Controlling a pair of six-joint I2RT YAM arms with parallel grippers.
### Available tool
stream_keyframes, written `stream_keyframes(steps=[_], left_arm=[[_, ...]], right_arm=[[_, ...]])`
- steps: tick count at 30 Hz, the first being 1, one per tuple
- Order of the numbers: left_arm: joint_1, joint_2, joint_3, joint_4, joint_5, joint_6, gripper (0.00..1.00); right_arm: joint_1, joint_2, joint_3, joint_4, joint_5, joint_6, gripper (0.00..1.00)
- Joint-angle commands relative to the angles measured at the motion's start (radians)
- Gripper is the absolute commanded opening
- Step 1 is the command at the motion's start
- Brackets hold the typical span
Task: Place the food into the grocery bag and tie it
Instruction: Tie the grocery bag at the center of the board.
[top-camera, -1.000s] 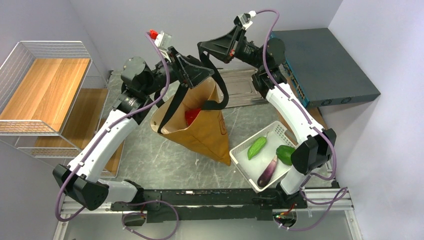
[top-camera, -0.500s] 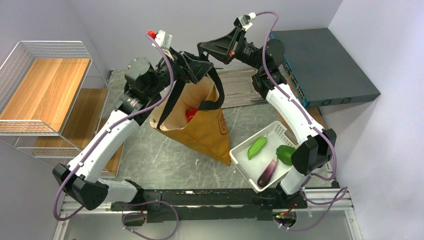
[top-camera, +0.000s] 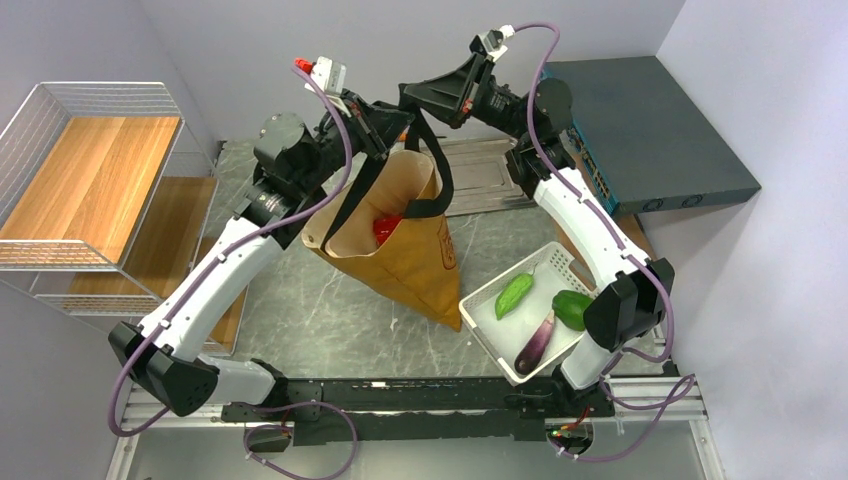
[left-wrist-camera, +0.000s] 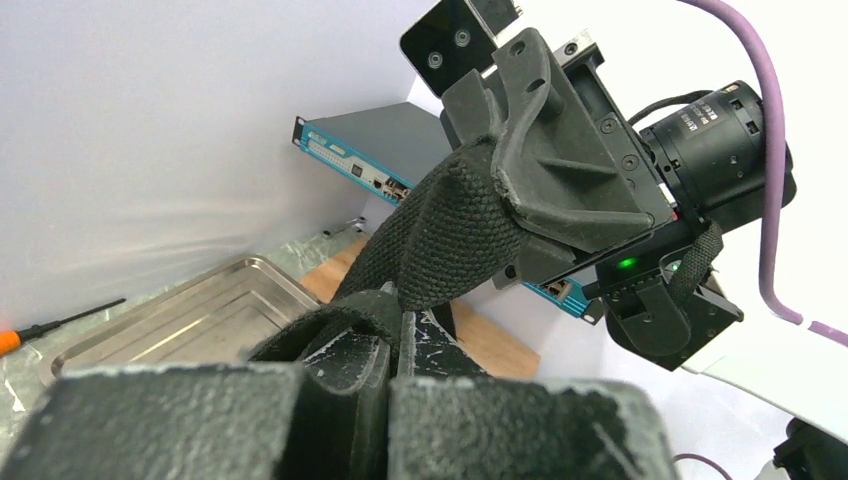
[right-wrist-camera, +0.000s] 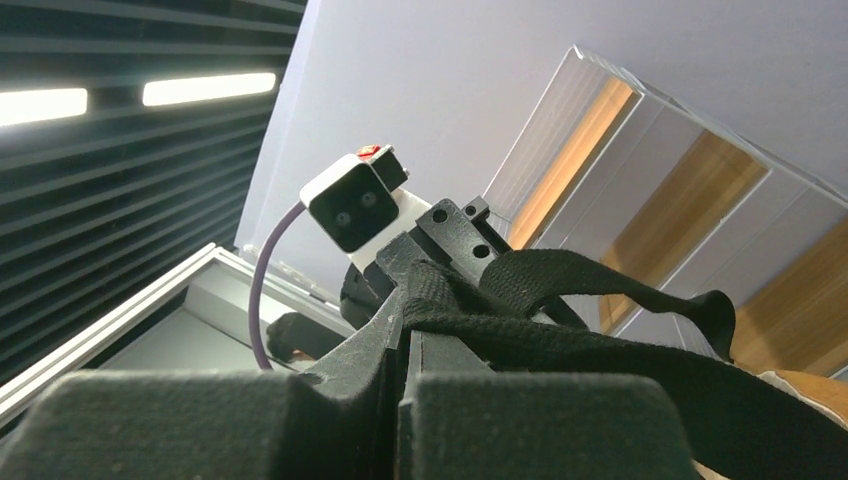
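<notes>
The mustard grocery bag (top-camera: 410, 265) stands on the table, its black straps (top-camera: 436, 185) held up, mouth open toward the left. A red piece of food (top-camera: 383, 230) lies inside it. My left gripper (top-camera: 393, 122) is shut on a strap loop (left-wrist-camera: 440, 235) above the bag's mouth. My right gripper (top-camera: 415, 97) sits tip to tip with it, shut on the same strap (right-wrist-camera: 600, 350). In the left wrist view the left gripper (left-wrist-camera: 402, 322) pinches webbing right below the right gripper (left-wrist-camera: 545, 165). The right gripper (right-wrist-camera: 405, 300) shows webbing draped over its closed tips.
A white basket (top-camera: 553, 253) at the right holds a green gourd (top-camera: 514, 295), a green pepper (top-camera: 571, 308) and a purple eggplant (top-camera: 535, 343). A metal tray (top-camera: 490, 170) lies behind the bag. A wire shelf (top-camera: 90, 170) stands left, a blue-grey box (top-camera: 650, 130) back right.
My left gripper moved toward the right gripper and closed on a strap. The bag's mouth stayed open.
</notes>
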Motion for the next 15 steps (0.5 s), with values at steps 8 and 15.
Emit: stream_keyframes(steps=[8,15], left_arm=[[-0.015,0.046,0.308,-0.230,-0.082,-0.036,0.00],[-0.015,0.079,0.452,-0.298,-0.053,-0.090,0.00]], right_arm=[[-0.037,-0.103,0.026,-0.207,-0.030,-0.243,0.48],[-0.120,-0.132,0.090,-0.552,-0.051,-0.522,0.60]])
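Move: The black strap is already pinched between the left fingers, and between the right fingers too, right at both hand points. From the left hand, the bag's open mouth lies roughly 8 cm back, 3 cm to the left and 20 cm below, with the red packet inside it about 11 cm back, 1 cm to the left and 27 cm down. From the right hand, the mouth is some 10 cm back, 6 cm left and 24 cm below. Keep the left gripper shut on the black strap and hold still briefly, then lift it about 7 cm nearly straight up, easing slightly back at the end. As that lift starts, open the right fingers to let go of the strap and draw that hand about 3 cm to the right, away from the strap, sinking a little while its fingertips tip down and swing clockwise some 10 degrees. ##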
